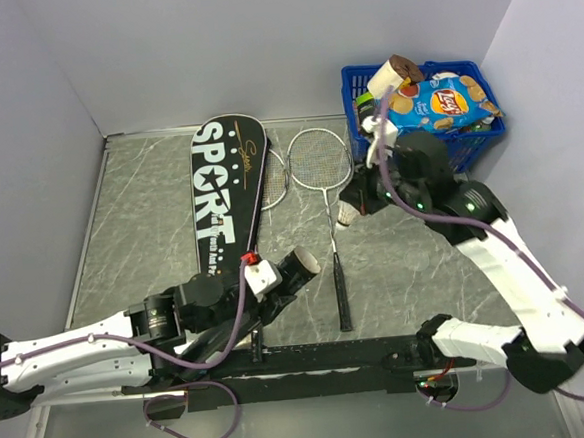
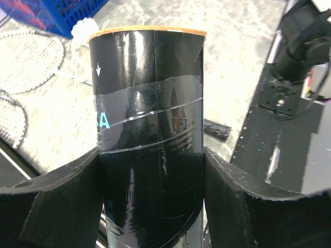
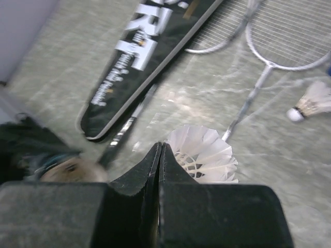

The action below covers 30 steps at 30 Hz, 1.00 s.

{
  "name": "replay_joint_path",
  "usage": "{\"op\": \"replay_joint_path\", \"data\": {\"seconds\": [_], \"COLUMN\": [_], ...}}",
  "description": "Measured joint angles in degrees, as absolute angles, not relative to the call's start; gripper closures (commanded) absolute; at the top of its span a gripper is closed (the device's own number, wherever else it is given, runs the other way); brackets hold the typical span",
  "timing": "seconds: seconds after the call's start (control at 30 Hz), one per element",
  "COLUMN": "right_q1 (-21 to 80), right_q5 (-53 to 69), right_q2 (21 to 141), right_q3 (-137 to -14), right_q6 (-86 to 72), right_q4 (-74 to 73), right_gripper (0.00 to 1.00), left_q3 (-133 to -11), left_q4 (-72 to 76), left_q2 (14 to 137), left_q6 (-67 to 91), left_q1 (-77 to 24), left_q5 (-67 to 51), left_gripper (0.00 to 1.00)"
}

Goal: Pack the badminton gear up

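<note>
My left gripper [image 1: 276, 276] [image 2: 152, 155] is closed on the long black tube [image 1: 297, 264] [image 2: 150, 77], its open mouth tilted up toward the right arm. Its tan rim [image 3: 72, 170] shows blurred in the right wrist view. My right gripper [image 1: 356, 202] [image 3: 161, 147] is shut, pinching the feather rim of a white shuttlecock [image 1: 347, 215] [image 3: 204, 152] above the table. A second shuttlecock [image 3: 310, 102] lies by a racket shaft. Two silver-headed rackets [image 1: 318, 159] [image 1: 274, 175] lie at centre. The black SPORT cover [image 1: 225, 194] [image 3: 139, 62] lies to their left, overlapping one racket head.
A blue basket [image 1: 472, 141] of snack packets stands at the back right corner, close behind the right arm. Grey walls close the table at the back and both sides. The black base rail [image 1: 312, 358] runs along the near edge.
</note>
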<state>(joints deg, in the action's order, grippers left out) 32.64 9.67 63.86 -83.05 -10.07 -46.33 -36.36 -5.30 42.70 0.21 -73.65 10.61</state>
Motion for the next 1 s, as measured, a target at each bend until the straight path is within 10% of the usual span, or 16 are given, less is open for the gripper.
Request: {"op": "replay_joint_path", "data": {"seconds": [1.0], "right_q1": [41.43], "right_q5": [22.35], "right_q2": [55.31], "right_q3": [-66.48], "right_q6": [-27.51], "right_q4": [-25.15], "right_gripper": [1.0], "left_q3": [-36.36], "left_q4": [-1.8], "left_q2": [44.12], "left_q6": [1.21], "left_q1": [-69.01], "left_q5": [10.37], "left_gripper": [0.78]}}
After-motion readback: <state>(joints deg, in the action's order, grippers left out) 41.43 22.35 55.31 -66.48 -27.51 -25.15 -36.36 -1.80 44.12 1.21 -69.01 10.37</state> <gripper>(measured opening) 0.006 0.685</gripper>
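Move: Back and to the left of the right hand, about 10 cm each way and some 5 cm lower, is the open mouth of the black tube that the left hand holds; the right hand still pinches a shuttlecock. On the table, roughly 30 cm below the right hand, another shuttlecock lies 20 cm ahead and 8 cm right, and the racket handle 6 cm back and 1 cm left. From the left hand the held shuttlecock is about 16 cm ahead, 14 cm right and 6 cm higher. Carrying the pinched shuttlecock to the tube, the right hand first draws back about 5 cm while rising as much, then swings left and sinks nearly as far, rolling its left side up and turning counter-clockwise so the fingers point more to the left, at the mouth. The left hand keeps its grip and brings the tube about 2.5 cm forward, dipping slightly, then rising again. ##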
